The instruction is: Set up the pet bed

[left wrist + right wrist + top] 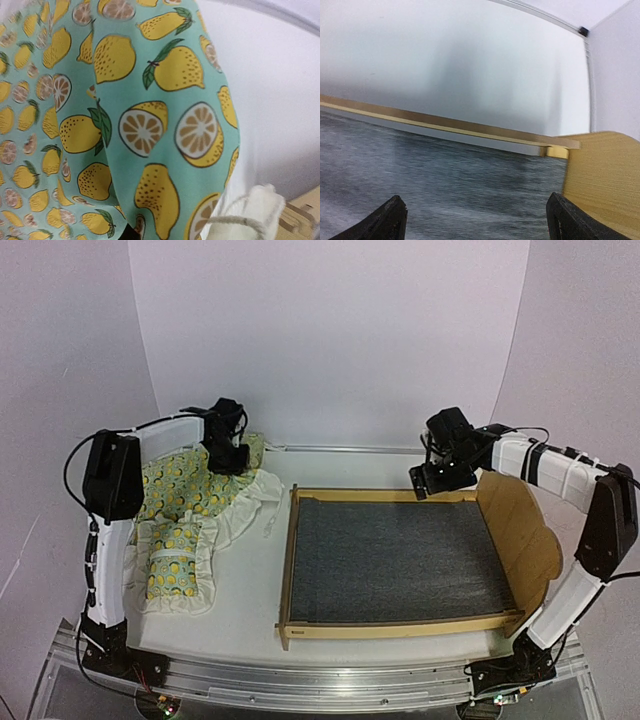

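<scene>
The pet bed (pixel 400 625) is a light plywood frame with a dark grey base panel (pixel 445 170), and its rounded headboard (pixel 520 530) is on the right. The lemon-print quilt (pixel 185 485) lies bunched at the left, its small matching pillow (pixel 175 565) in front of it. My left gripper (pixel 228 455) is down on the quilt's far corner, shut on the fabric. The quilt (pixel 150 100) fills the left wrist view and hides the fingers. My right gripper (pixel 475 220) hangs open over the bed's far right corner (pixel 440 480), with nothing between its fingertips (pixel 390 220).
The quilt's white ruffle (pixel 250 510) spreads toward the bed's left rail (pixel 289 560). The bed's far rail (pixel 470 128) meets the headboard (pixel 605 180) just ahead of my right fingers. A white backdrop wall (pixel 330 340) closes the far side.
</scene>
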`<state>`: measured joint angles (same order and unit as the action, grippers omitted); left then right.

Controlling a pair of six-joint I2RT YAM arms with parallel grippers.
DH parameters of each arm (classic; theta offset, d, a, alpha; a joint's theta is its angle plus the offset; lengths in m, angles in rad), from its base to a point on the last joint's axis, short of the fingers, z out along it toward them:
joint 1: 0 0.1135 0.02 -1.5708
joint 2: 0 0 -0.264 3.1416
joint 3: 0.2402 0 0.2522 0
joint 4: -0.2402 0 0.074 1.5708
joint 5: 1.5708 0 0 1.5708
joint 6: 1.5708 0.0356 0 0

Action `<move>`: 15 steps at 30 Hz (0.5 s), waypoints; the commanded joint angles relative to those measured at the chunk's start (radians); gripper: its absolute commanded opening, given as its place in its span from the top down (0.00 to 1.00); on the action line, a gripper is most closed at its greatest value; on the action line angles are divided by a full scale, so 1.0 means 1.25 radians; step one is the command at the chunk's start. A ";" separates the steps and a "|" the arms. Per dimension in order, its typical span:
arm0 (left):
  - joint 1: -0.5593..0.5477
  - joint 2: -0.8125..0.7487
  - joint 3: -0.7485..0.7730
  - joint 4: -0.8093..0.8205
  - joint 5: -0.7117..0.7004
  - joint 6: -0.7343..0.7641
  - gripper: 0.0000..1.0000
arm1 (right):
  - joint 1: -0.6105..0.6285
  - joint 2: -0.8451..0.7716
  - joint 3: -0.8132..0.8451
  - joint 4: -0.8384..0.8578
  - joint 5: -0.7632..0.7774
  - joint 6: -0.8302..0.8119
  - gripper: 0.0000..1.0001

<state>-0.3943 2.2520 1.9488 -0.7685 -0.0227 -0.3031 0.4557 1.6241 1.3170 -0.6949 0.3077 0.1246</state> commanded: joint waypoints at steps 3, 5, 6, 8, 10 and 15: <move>0.011 -0.236 -0.014 0.008 0.095 0.043 0.97 | 0.128 0.030 0.124 0.031 -0.222 0.052 0.02; 0.011 -0.275 -0.029 0.009 0.119 0.046 0.98 | 0.148 0.039 0.137 0.106 -0.356 0.083 0.02; 0.011 -0.291 -0.034 0.010 0.134 0.048 0.98 | 0.159 0.045 0.135 0.161 -0.406 0.110 0.02; 0.011 -0.314 -0.041 0.010 0.169 0.052 0.98 | 0.183 0.077 0.150 0.280 -0.497 0.152 0.02; 0.010 -0.326 -0.043 0.010 0.196 0.053 0.98 | 0.202 0.138 0.186 0.386 -0.554 0.209 0.02; 0.010 -0.342 -0.050 0.010 0.243 0.060 1.00 | 0.238 0.306 0.347 0.516 -0.582 0.275 0.02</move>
<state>-0.3775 1.8629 1.9041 -0.7776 0.1982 -0.2554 0.7277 1.8824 1.6089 -0.2821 -0.3004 0.3599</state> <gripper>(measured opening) 0.047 0.983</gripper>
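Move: The left gripper already pinches the lemon quilt's corner. From it the bed's middle lies about 40 cm right, 20 cm back and 6 cm below, and the pillow about 12 cm left, 21 cm back and 6 cm below. From the open right gripper that held corner is some 44 cm left, 12 cm ahead and 7 cm lower; the bed's middle is 10 cm back, 5 cm left and 14 cm below. Keep the left fingers shut on the quilt and haul its corner up quickly, about 19 cm, easing back slightly and tipping the fingertips outward. Meanwhile sweep the right gripper some 27 cm left towards the raised quilt, rising a little, rolling its left side up and turning counter-clockwise, fingers wide open and touching nothing yet. ##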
